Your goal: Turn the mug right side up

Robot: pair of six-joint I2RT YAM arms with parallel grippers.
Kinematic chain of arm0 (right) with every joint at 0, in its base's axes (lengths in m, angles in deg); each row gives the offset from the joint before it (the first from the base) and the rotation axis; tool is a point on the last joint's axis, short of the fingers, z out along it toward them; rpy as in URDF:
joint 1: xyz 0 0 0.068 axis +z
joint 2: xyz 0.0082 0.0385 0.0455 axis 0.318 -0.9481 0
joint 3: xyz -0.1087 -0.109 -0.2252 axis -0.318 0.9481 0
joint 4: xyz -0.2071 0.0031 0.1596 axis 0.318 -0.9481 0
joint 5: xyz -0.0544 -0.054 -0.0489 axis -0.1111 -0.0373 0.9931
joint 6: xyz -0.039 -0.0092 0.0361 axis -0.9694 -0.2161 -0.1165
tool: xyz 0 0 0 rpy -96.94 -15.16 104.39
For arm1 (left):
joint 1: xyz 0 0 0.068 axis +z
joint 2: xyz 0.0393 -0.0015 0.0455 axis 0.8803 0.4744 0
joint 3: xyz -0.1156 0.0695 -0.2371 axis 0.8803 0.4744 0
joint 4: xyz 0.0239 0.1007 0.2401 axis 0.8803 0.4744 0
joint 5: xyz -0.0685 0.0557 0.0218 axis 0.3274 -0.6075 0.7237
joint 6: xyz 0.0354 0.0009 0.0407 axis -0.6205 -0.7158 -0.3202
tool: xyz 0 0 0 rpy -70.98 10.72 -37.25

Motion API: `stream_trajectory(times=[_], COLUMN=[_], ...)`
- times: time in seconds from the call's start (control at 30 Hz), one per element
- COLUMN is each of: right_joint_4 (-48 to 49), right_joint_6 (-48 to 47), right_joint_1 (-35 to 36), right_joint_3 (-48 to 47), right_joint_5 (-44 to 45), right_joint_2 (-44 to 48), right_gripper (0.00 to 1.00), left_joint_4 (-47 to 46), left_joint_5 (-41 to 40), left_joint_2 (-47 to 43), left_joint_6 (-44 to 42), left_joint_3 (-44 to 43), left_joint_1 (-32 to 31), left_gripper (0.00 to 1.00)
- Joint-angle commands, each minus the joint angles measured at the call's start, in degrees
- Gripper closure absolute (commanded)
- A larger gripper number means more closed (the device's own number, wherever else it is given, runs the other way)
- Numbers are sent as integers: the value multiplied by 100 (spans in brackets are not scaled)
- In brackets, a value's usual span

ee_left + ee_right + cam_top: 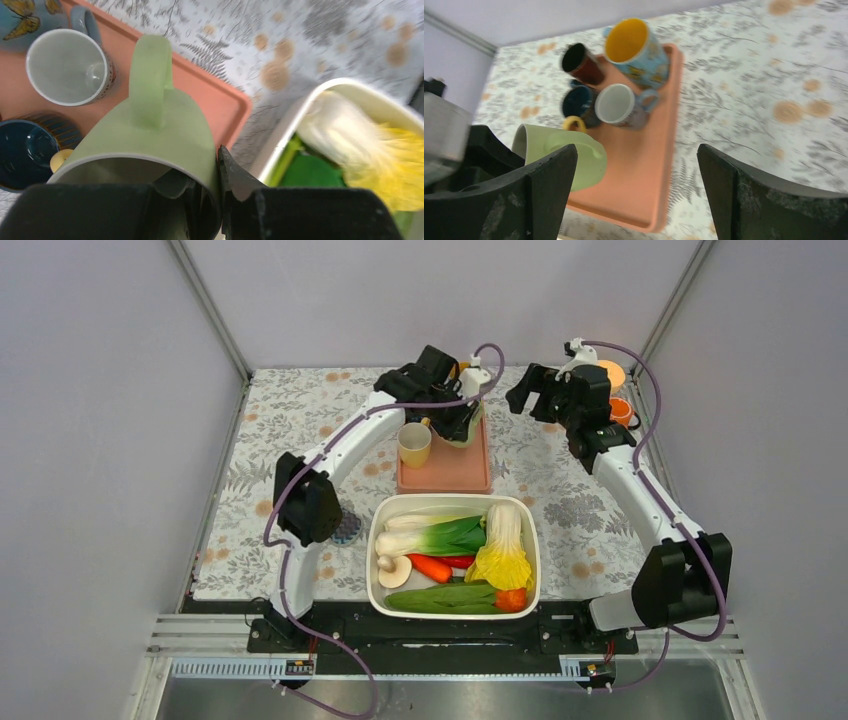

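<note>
A pale green mug (413,445) hangs tilted over the right side of the salmon tray (450,478). My left gripper (432,430) is shut on its rim, one finger inside and one outside the wall. In the left wrist view the mug (150,135) has its mouth toward the gripper (216,185) and its handle on the upper side. It also shows in the right wrist view (589,157). My right gripper (525,390) is open and empty, to the right of the tray; its jaws (636,150) stand wide apart.
On the tray's far end (639,175) stand a blue mug with a yellow inside (639,55), a brown mug (581,62), a navy mug (579,102) and a white mug (616,105). A white bin (378,540) of vegetables sits near the tray. Orange items (612,375) stand back right.
</note>
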Motion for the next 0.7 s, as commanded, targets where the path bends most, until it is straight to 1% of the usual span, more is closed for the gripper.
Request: stream_trajectory(times=[0.0,0.1,0.2,0.43,0.67], right_joint_4=[-822,-1218,-1410,-1503,-1500], right_joint_6=[-811,-1100,-1287,-1278,-1382], right_joint_1=[10,-18,-88,-309,-381], right_joint_3=[-278,-363,-365,-325,-360], right_joint_5=[1471,2139,2437,2414,2404], right_joint_2=[363,394,426,454,481], right_gripper=[1,1,1,1,1], left_joint_4=[-172,222,534,541,405], left_joint_5=[-1222,-1640,-1817,-1903,-1534], left_joint_2=[333,747,998,1119,1203], left_joint_6=[-1044,-1141,-1223,-1364,-1430], left_joint_3=[-245,-659,-829,-518,-610], left_joint_1=[-233,-246,-246,-239,-255], left_gripper=[100,100,100,100,100])
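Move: Below the left hand, which already pinches the green mug's rim, the free spot on the tray lies about 17 cm down, 6 cm left and 2 cm ahead. Roughly 17 cm down too are the yellow mug, 12 cm left and 3 cm ahead, the grey mug, 11 cm ahead and 1 cm left, and the blue mug, 12 cm ahead and 11 cm left. From the empty right hand the orange mug is some 26 cm right, 7 cm ahead and 23 cm down. Lowering the green mug about 12 cm to the tray beside the yellow mug, the left hand drifts a little left and forward late on, rolls some 25 degrees so its fingers point more steeply down, then stays there, still gripping the rim. The right hand, wide open and empty, swings about 11 cm right and slightly down, away from the green mug and towards the orange one. ##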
